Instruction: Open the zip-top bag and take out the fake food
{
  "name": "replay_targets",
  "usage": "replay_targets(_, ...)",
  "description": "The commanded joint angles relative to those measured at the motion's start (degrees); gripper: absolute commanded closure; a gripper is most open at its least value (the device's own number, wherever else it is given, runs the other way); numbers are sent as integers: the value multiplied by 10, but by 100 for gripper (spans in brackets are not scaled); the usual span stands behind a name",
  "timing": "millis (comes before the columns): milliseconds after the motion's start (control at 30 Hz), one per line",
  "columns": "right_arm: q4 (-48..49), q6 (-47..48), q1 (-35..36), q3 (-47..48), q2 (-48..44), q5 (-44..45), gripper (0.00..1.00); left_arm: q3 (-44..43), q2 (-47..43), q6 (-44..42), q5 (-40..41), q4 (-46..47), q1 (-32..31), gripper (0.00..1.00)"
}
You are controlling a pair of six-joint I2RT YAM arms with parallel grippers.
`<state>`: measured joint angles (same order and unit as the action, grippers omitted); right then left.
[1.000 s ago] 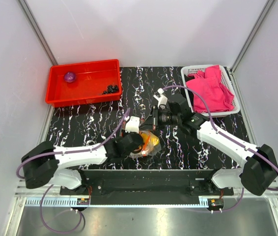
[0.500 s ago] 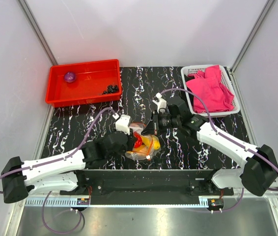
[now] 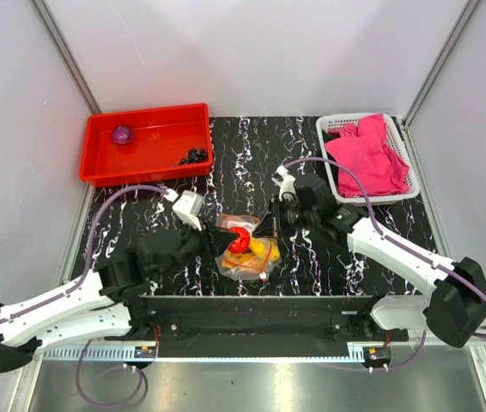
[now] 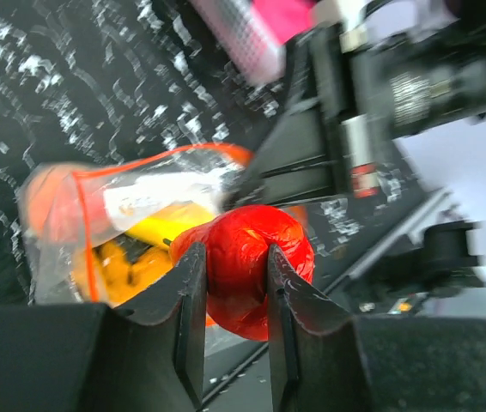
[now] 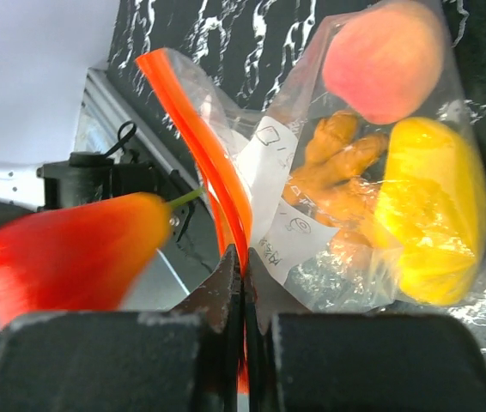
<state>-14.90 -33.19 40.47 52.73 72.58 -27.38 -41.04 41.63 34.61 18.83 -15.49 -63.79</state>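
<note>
The zip-top bag (image 3: 252, 260) lies at the mat's near middle, its orange-red zip strip (image 5: 198, 129) raised. My right gripper (image 5: 244, 260) is shut on that strip at the mouth (image 3: 269, 230). Inside the bag lie fake food pieces: a peach-like ball (image 5: 385, 60), a yellow fruit (image 5: 432, 206) and an orange cluster (image 5: 346, 172). My left gripper (image 4: 234, 254) is shut on a red fake food piece (image 4: 247, 257), held just outside the mouth, over the left part of the bag (image 3: 239, 239). The red piece shows blurred in the right wrist view (image 5: 71, 253).
A red tray (image 3: 144, 176) at the back left holds a purple round piece (image 3: 122, 134) and small dark bits (image 3: 194, 155). A white basket (image 3: 332, 125) with a pink cloth (image 3: 367, 154) stands at the back right. The arms' base rail (image 3: 252, 309) runs just in front of the bag.
My left arm has risen, carrying the red piece out of the bag's mouth. The right gripper has stayed shut on the zip strip, shifting slightly.
</note>
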Motion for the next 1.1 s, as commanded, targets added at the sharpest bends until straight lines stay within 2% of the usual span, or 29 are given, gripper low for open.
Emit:
replay_targets(0, 0, 12, 4, -4, -17, 43, 100, -59, -23, 0, -28, -16, 2, 100)
replay_targets(167, 1, 5, 3, -25, -49, 80, 100, -142, -17, -52, 84, -125, 17, 100)
replay_targets(233, 0, 6, 3, -28, -62, 84, 100, -177, -16, -71, 120, -138, 29, 100)
replay_targets(300, 0, 7, 3, -32, -71, 90, 100, -199, -11, -92, 127, -143, 68, 100)
replay_targets(400, 0, 11, 3, -34, -82, 93, 100, -236, 14, -112, 84, -141, 163, 100)
replay_targets(433, 0, 12, 4, -34, -86, 91, 100, -254, 44, -115, 28, -142, 193, 100)
replay_targets(467, 0, 12, 4, -34, -89, 92, 100, -261, 59, -115, 0, -141, 252, 100)
replay_targets(533, 0, 12, 4, -36, -96, 93, 100, -273, 105, -117, -47, -130, 318, 100)
replay_targets(700, 0, 12, 4, -40, -103, 90, 100, -290, 201, -94, -116, -81, 436, 100)
replay_targets(733, 0, 11, 4, -40, -103, 88, 100, -295, 242, -83, -124, -64, 468, 100)
replay_targets(833, 6, 10, 3, -40, -103, 80, 100, -330, 317, -72, -150, -46, 515, 100)
replay_targets(967, 11, 14, 4, -39, -96, 71, 100, -402, 467, -97, -150, -44, 542, 100)
replay_targets(1067, 11, 19, 3, -37, -89, 67, 100, -462, 546, -117, -170, -46, 558, 100)
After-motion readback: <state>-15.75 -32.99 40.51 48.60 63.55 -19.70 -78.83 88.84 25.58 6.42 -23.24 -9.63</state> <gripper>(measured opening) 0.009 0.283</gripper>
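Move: The left hand already holds the red pepper. The red bin's middle lies about 42 cm ahead of it, 29 cm left and 18 cm lower; the black grapes in its near right corner are some 38 cm ahead and 15 cm left. The zip-top bag's middle sits about 4 cm ahead, 4 cm right and 15 cm below. From the right hand, still pinching the bag's orange zip, the bin is roughly 38 cm ahead, 39 cm left and 12 cm lower. Left hand carries the pepper up, then about 28 cm forward and left to the bin; right drags bag slightly right. ##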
